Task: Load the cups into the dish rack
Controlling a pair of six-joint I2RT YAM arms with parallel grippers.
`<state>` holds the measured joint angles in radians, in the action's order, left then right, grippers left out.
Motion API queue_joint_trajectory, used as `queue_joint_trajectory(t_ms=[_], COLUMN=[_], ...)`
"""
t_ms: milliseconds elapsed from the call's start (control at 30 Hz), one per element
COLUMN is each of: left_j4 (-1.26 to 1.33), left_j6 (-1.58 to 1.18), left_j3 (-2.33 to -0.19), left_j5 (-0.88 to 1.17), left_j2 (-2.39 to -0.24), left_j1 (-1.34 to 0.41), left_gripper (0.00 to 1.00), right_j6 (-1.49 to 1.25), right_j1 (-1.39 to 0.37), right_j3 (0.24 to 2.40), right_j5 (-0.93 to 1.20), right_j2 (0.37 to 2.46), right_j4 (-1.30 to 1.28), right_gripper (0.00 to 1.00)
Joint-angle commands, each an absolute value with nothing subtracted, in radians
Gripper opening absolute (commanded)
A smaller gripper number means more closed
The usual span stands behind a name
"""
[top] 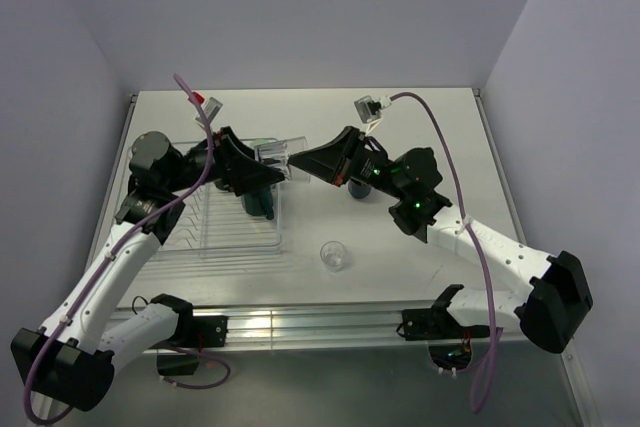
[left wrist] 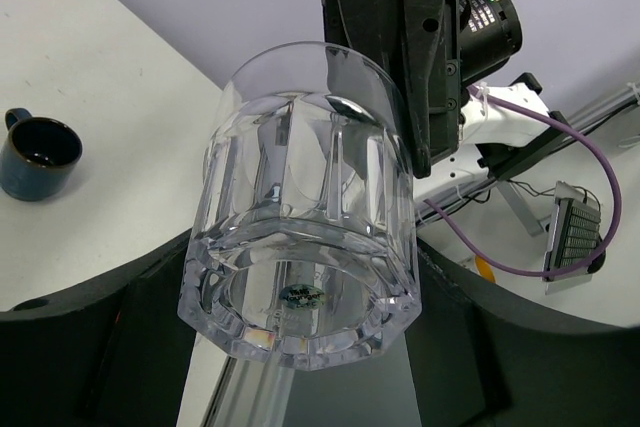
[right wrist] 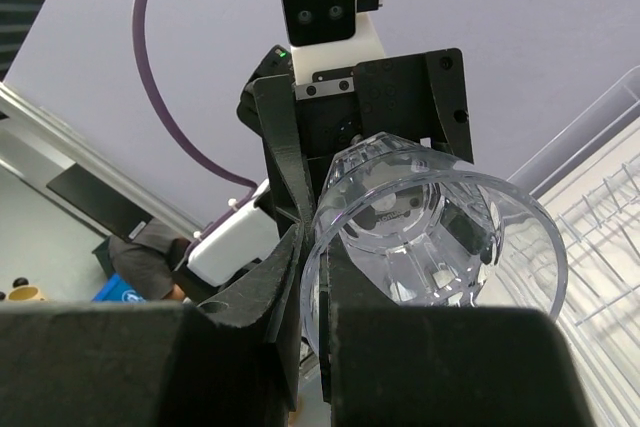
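A clear tumbler (top: pixel 275 154) hangs in the air above the right end of the dish rack (top: pixel 215 232), held from both sides. My left gripper (top: pixel 262 162) is shut on its base end, one finger on each side of the faceted body (left wrist: pixel 300 197). My right gripper (top: pixel 300 162) is shut on its rim, pinching the wall between both fingers (right wrist: pixel 315 257). The tumbler's mouth (right wrist: pixel 440 227) faces the right wrist camera. Dark cups (top: pixel 258 202) stand in the rack below. A second clear tumbler (top: pixel 334 255) stands upright on the table. A navy mug (top: pixel 358 190) sits under the right arm.
The navy mug (left wrist: pixel 35 155) rests upright on the white table, away from the rack. The rack's clear ribs (right wrist: pixel 610 207) show at the right of the right wrist view. A metal rail (top: pixel 320 322) runs along the near table edge.
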<state>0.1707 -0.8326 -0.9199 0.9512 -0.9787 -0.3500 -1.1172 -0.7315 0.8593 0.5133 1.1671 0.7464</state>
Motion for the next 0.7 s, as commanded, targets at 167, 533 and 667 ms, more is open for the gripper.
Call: queue_joint_trajectory(t_ms=[167,533,667], left_j4=[0.126,0.028,0.003], left_j6=[-0.805,-0.755,-0.738], left_j3=[-0.946,-1.002,-1.023], left_j5=[0.890,0.870,0.873], left_j2=[-0.951,-0.946,-0.940], left_j1=[-0.356,-0.347,-0.330], left_gripper=[0.00,0.00,0.00], right_j6=[-0.999,-0.923,-0.887], right_j1=[-0.778,-0.778,-0.778], right_j3=[0.930,0.943,0.957], right_j5=[0.456,0.318,0.233], right_j2=[1.118,1.046,1.009], right_j4=[0.635,0.422,0.298], right_gripper=[0.18,0.47,0.49])
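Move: The large clear glass hangs sideways between both hands, its rim towards the right: its middle is about 2 cm right of the left hand's point, and some 3 cm left of and slightly below the right hand's. From the right hand, down on the table, the small glass stands roughly 10 cm right and 2 cm ahead, and the blue mug some 18 cm right and 25 cm ahead. From the left hand, the teal mug in the rack lies about 20 cm ahead, 8 cm left and 30 cm down. The large glass stays clamped across its sides by the left fingers, that hand nearly still and sinking only about 1 cm, while the right fingers, pinching its rim wall, open to about half and release it. The right hand then eases down and forward, and lastly off to the right, about 2.5 cm in all, swinging some 15 degrees, partly clockwise. ##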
